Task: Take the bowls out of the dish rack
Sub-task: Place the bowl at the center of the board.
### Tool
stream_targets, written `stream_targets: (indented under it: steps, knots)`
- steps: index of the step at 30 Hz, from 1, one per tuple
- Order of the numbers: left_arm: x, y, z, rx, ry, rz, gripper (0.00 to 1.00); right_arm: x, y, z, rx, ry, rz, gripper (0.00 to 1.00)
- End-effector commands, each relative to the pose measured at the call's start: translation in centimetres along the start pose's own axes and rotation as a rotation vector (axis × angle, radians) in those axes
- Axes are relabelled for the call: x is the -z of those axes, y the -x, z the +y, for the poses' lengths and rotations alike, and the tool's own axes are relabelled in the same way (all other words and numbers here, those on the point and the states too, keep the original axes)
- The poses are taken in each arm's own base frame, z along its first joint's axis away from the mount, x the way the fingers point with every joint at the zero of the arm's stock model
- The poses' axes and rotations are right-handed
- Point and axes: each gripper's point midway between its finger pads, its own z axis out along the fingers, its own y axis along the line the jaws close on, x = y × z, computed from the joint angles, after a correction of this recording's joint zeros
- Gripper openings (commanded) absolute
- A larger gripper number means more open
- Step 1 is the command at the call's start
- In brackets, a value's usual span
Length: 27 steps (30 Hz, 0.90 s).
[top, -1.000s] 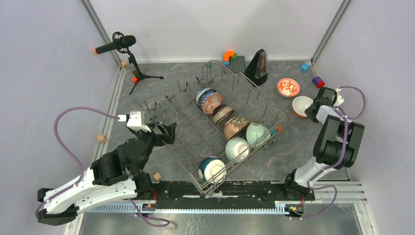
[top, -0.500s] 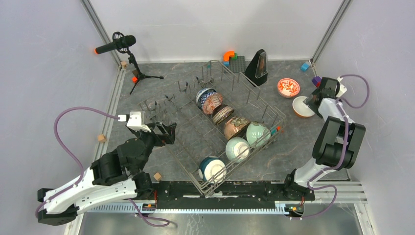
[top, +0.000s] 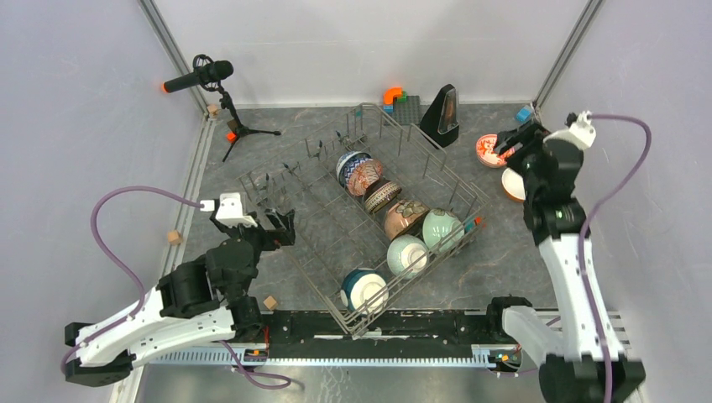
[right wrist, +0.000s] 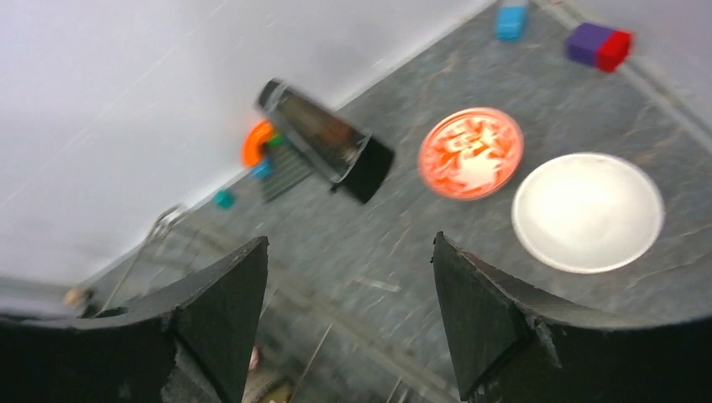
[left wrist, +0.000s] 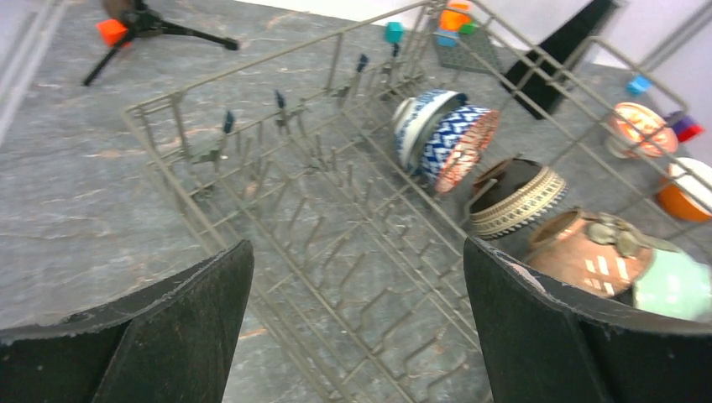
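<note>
The grey wire dish rack (top: 336, 231) lies diagonally mid-table, holding a row of several bowls, from a blue-white one (top: 351, 164) down to a teal one (top: 364, 290). A red-floral bowl (top: 489, 149) and a white bowl (top: 510, 185) stand upright on the table at the right, side by side. My right gripper (top: 510, 141) hovers open and empty above them; in its wrist view (right wrist: 349, 239) both bowls (right wrist: 471, 153) (right wrist: 588, 211) lie beyond the fingertips. My left gripper (top: 281, 227) is wide open at the rack's left side, over bare tines (left wrist: 357, 245).
A black metronome (top: 442, 113) and a studded plate with coloured blocks (top: 401, 102) stand behind the rack. A microphone on a tripod (top: 201, 77) is at the back left. Small blocks (top: 546, 140) lie near the right wall, wooden cubes (top: 175, 238) near the left arm.
My right gripper opened, leaving the white bowl on the table, then rose and swung back-left over the red-floral bowl. The left arm barely shifted.
</note>
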Motion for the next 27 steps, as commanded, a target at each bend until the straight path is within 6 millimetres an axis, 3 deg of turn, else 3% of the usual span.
stream_targets:
  steps: [1, 5, 9, 14, 22, 27]
  knots:
    - [-0.3, 0.7, 2.5, -0.050, 0.171, -0.041, 1.00, 5.1, -4.0, 3.1, -0.036, 0.247, 0.119, 0.77]
    - [-1.0, -0.5, 2.1, -0.150, 0.218, 0.016, 1.00, 8.7, -5.3, 2.3, 0.065, 0.299, 0.140, 0.78]
    - [-2.0, -3.6, 1.6, -0.187, 0.264, 0.137, 1.00, 10.5, -7.7, 2.1, 0.092, 0.362, 0.199, 0.79]
    - [-2.5, -8.3, 4.1, -0.004, 0.329, 0.327, 1.00, 11.7, -10.1, 2.0, 0.063, 0.439, 0.230, 0.79]
    - [-1.4, -5.8, 6.0, 0.173, 0.415, 0.258, 1.00, 12.7, -12.3, 1.0, 0.101, 0.476, 0.252, 0.79]
    - [-2.6, -6.0, 6.6, 0.146, 0.495, 0.257, 0.99, 12.8, -14.0, 0.3, 0.124, 0.487, 0.294, 0.79]
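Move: From the right hand, the mint green bowl in the rack lies about 12 cm back, 14 cm to the left and 23 cm below. The brown flower bowl is some 12 cm left of the mint bowl and 5 cm farther out, and the pale green bowl as far left but 7 cm nearer; the unloaded white-lined bowl sits about 5 cm ahead and 11 cm right of the hand, 28 cm down. From the left hand, the mint bowl is about 10 cm ahead, 48 cm right and 20 cm below. Empty and still open, the right hand leaves the white-lined bowl behind and swings back about 13 cm and left some 10 cm to above the rack's right corner by the mint green bowl, turning about 30 degrees counter-clockwise, holding its height at first, then sinking and slowing as it nears the bowl. The left hand, also open and empty, drops towards the rack's left rail and eases a little left, tipping its fingers down and turning counter-clockwise. ##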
